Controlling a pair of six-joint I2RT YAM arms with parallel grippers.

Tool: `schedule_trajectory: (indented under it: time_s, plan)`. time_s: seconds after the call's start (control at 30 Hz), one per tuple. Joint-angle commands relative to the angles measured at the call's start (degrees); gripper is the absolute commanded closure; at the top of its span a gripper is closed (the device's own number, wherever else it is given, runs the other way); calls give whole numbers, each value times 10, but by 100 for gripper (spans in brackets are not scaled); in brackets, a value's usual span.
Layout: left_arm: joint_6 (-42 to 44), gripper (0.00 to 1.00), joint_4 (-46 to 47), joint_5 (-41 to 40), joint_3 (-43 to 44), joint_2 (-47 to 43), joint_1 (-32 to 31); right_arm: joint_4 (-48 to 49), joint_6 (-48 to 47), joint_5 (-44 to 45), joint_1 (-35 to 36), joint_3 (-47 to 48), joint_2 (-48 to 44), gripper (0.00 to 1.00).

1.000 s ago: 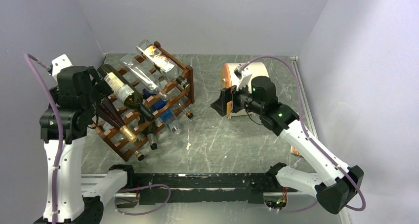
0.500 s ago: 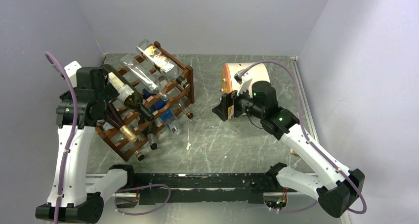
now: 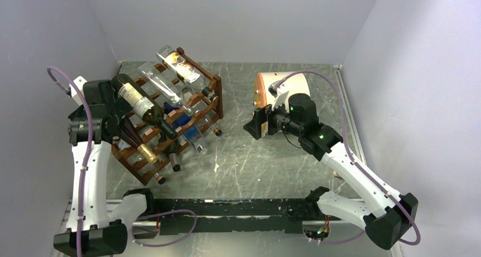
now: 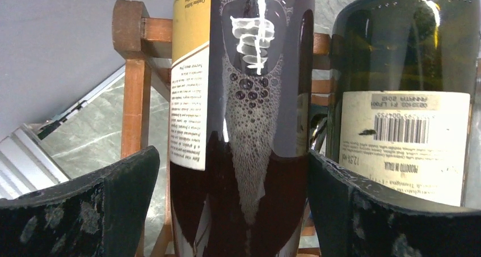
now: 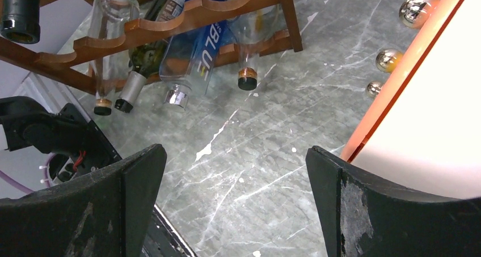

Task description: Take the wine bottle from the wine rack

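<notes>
The reddish-brown wine rack (image 3: 199,100) stands tilted at the left of the table, with several bottles lying in its rails. My left gripper (image 3: 116,123) is at its left end, open. In the left wrist view the left gripper (image 4: 233,155) straddles the base of a dark wine bottle (image 4: 249,98) with a yellow and white label. A small gap shows at the left finger (image 4: 85,211). From above that wine bottle (image 3: 133,137) lies low in the rack with a gold foil neck. My right gripper (image 3: 253,123) hangs open over the bare table, holding nothing.
A green bottle (image 4: 403,70) with a barcode label lies right beside the straddled one. Clear bottles (image 3: 164,84) and a blue one (image 5: 195,47) fill other slots, necks pointing toward the table's middle. A cream drum (image 3: 283,87) with an orange rim sits behind the right gripper. Walls close in on three sides.
The left arm swung and lowered, bringing its gripper toward the rack's left end around the bottle's base. The right gripper shifted slightly down, then stayed still.
</notes>
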Motion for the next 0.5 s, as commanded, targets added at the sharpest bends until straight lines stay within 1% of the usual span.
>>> schedule_trajectory:
  time_s: [0.0, 0.13, 0.23, 0.33, 0.4, 0.47]
  plan:
    - [6, 1, 47, 39, -21, -5, 22, 17, -6, 1, -3, -6, 3, 0]
    - [4, 1, 64, 57, -29, -8, 26, 15, -8, 4, -3, -7, 5, 0]
    - [4, 5, 76, 61, -37, -11, 27, 15, -8, 6, -3, -8, 7, 0]
    - [2, 13, 92, 63, -50, -20, 27, 12, -9, 8, -3, -6, 8, 0]
    - [-3, 23, 91, 58, -48, -21, 27, 9, -10, 9, -3, -5, 6, 0]
    - [-7, 31, 89, 48, -47, -28, 27, 8, -11, 12, -2, -4, 4, 0]
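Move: The dark red wine bottle with the gold neck already runs between the left hand's open fingers, its middle about 3 cm back, 3 cm right and 3 cm below. At much that height, the green bottle's middle is some 4 cm ahead and 8 cm right, and the clear bottle's about 12 cm ahead and 16 cm right. From the right hand the red bottle lies roughly 43 cm left, 3 cm back, near its own height. The left fingers close onto both sides of the red bottle's body, beginning contact and gripping it by the end with a wide opening. Before that, the hand eases about 1 cm forward along the bottle and 1 cm down around it, then stops sinking and comes up slightly as the fingers shut and the wrist tips up some 5 degrees. ##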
